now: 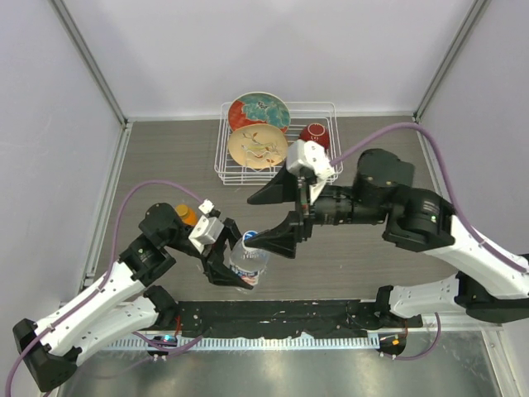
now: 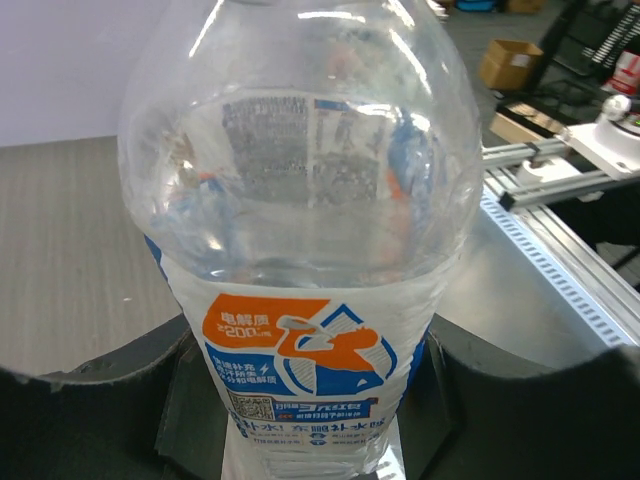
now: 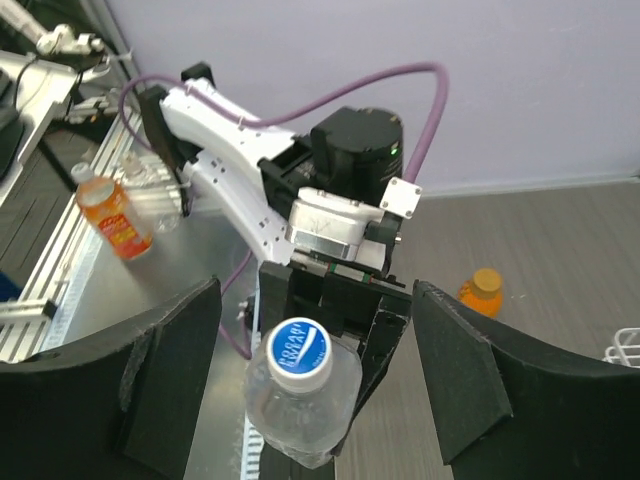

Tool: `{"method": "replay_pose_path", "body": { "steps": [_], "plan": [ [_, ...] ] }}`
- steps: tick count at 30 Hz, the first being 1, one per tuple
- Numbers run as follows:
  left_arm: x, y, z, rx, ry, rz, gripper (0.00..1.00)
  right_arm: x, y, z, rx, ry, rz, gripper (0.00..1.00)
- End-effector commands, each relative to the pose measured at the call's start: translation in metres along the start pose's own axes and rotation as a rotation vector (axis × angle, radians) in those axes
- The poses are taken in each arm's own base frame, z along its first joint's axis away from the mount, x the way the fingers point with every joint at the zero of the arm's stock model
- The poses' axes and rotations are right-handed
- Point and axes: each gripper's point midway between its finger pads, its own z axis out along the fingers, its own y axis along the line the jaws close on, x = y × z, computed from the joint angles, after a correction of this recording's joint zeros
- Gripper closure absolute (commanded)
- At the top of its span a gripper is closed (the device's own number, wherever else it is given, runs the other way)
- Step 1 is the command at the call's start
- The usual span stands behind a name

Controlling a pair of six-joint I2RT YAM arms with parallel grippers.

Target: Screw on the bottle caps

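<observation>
The clear water bottle (image 1: pixel 252 263) with a white-blue-orange label (image 2: pixel 300 350) is held upright in the air above the near middle of the table. My left gripper (image 2: pixel 310 400) is shut on its labelled body, one jaw on each side. A white cap with a blue top (image 3: pixel 300 356) sits on the bottle's neck. My right gripper (image 3: pixel 315 380) is open, with its fingers (image 3: pixel 170 370) standing wide on either side of the cap and not touching it. The squat orange bottle (image 1: pixel 186 214) stands behind my left arm, with its orange cap (image 3: pixel 487 280) on its top.
A white wire rack (image 1: pixel 221 157) at the back holds two patterned plates (image 1: pixel 257 145) and a red bowl (image 1: pixel 314 134). Purple cables loop over both arms. Another orange-filled bottle (image 3: pixel 112 215) stands beyond the metal rail, off the table.
</observation>
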Motion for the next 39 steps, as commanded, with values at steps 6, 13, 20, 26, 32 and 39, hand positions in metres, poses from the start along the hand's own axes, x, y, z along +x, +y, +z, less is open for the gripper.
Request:
{"method": "replay_pose_path", "body": {
  "steps": [6, 13, 20, 26, 32, 39],
  "plan": [
    [-0.02, -0.037, -0.005, 0.174, 0.01, 0.021, 1.0, 0.013, 0.023, 0.015, -0.222, 0.029, -0.02, 0.24],
    [-0.025, -0.038, -0.006, 0.173, 0.002, 0.035, 1.0, 0.026, 0.026, 0.018, -0.279, 0.052, 0.01, 0.34],
    [-0.029, -0.035, -0.006, 0.159, -0.006, 0.048, 1.0, 0.031, 0.028, 0.021, -0.309, 0.043, 0.029, 0.42],
    [-0.029, -0.032, -0.006, 0.143, -0.011, 0.053, 1.0, 0.029, 0.029, 0.019, -0.316, 0.032, 0.032, 0.58],
    [-0.03, -0.024, -0.006, 0.102, -0.023, 0.066, 1.0, 0.036, 0.019, 0.021, -0.265, 0.045, 0.054, 0.84],
    [-0.045, 0.021, -0.005, -0.139, -0.096, 0.125, 1.0, 0.07, -0.03, 0.024, -0.001, 0.148, 0.093, 0.96]
  ]
}}
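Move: The clear bottle's white-and-blue cap sits on its neck about 6 cm below the open right gripper, roughly 2 cm to its left and 1 cm back; the clear bottle's body hangs under the cap, its middle some 15 cm below that gripper. The capped orange bottle stands on the table, around 22 cm ahead, 20 cm left and 40 cm below the right gripper. From the left gripper, which already holds the clear bottle upright, the cap is about 12 cm straight up. Lower the right gripper about 4.5 cm and ease it some 2.5 cm left and back over the cap, turning it roughly 15 degrees counter-clockwise, then pinch the cap by its sides and start turning back clockwise as the hand comes forward. Keep the left grip on the bottle: draw it back about 2.5 cm with a small clockwise turn, then start forward again, turning counter-clockwise. ##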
